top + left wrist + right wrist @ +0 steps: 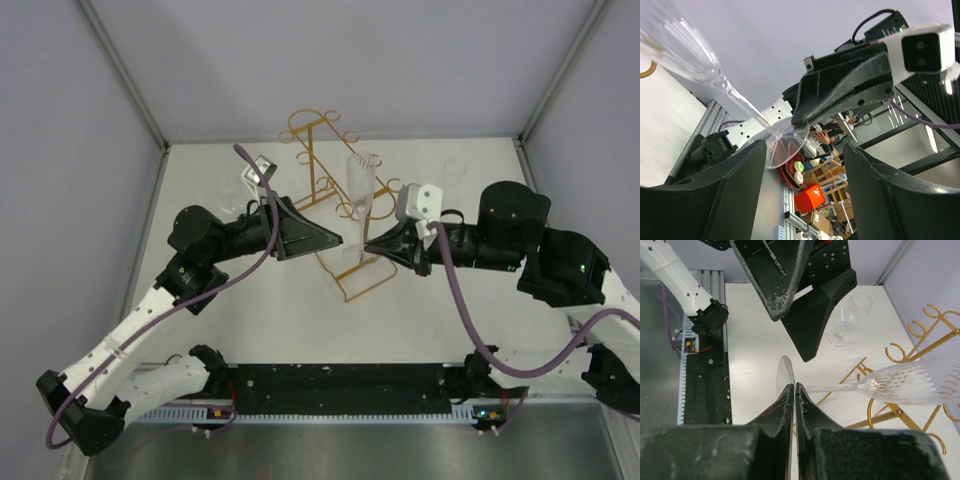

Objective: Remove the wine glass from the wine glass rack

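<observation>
The wine glass point(358, 185) is clear and fluted. It is tilted, with its bowl point(912, 387) over the rails of the gold wire wine glass rack point(318, 150). My right gripper point(793, 386) is shut on the rim of its flat foot point(784, 372). In the left wrist view, the stem runs from the bowl point(680, 45) down to the foot point(787, 142). There the foot sits just off the tips of my left gripper point(804, 146). That gripper is open and faces the right gripper point(368, 246) tip to tip. The rack's base point(362, 278) lies below both.
A second clear glass point(850, 317) stands on the white table by the left arm, seen again in the top view point(232, 195). Another glass point(455, 170) stands at the back right. Grey walls enclose the table on three sides.
</observation>
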Robot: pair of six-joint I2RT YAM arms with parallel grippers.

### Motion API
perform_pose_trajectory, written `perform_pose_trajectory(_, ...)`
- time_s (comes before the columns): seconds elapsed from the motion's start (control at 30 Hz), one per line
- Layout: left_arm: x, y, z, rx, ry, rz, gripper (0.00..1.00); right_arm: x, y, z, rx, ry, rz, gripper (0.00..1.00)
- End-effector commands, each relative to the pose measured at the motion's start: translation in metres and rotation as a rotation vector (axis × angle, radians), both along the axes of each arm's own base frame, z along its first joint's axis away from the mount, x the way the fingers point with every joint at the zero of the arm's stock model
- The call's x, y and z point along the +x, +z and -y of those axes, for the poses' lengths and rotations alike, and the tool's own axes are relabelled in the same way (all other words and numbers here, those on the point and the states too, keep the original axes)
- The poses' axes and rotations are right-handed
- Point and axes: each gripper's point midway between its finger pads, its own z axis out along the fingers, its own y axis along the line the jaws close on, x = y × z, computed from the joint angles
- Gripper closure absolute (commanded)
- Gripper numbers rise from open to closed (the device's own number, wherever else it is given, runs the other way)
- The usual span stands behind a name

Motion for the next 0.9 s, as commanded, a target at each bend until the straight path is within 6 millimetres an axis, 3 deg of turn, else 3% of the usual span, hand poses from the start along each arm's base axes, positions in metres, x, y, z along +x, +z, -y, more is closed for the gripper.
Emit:
perform_pose_trajectory(0.0, 0.001, 0.004, 0.000, -0.023, 0.009, 0.017, 0.31, 0.010, 0.012, -0.002, -0.025, -0.081, 0.154, 1.00)
perform_pose_trajectory(0.6, 0.006, -0.013, 0.005, 0.015, 0.005, 0.012, 0.31, -0.010, 0.014, -0.037, -0.112, -0.086, 0.317, 1.00)
perform_pose_trajectory(0.87, 0.003, -0.009, 0.003, 0.012, 0.001, 0.030, 0.34, -0.016, 0.012, -0.047, -0.126, -0.065, 0.332, 1.00)
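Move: The wine glass is held by the stem, right beside its foot, in the closed right fingers. Mid-stem is about 5 cm to the right of the open left gripper and 2 cm ahead, about level. The bowl sits some 10 cm ahead of that gripper, 5 cm right and 3 cm up; the rack is roughly 25 cm ahead, 3 cm right and 25 cm below. From the right hand, the left gripper lies some 6 cm left, 1 cm ahead, level. Bring the right hand about 5 cm to the left, easing slightly back and down, to carry the stem into the mouth of the left gripper. Keep the pinch by the foot, roll the hand some 20 degrees so the bowl end tips up and the fingertips dip. Meanwhile sink the left gripper about 2 cm, fingers staying open. ##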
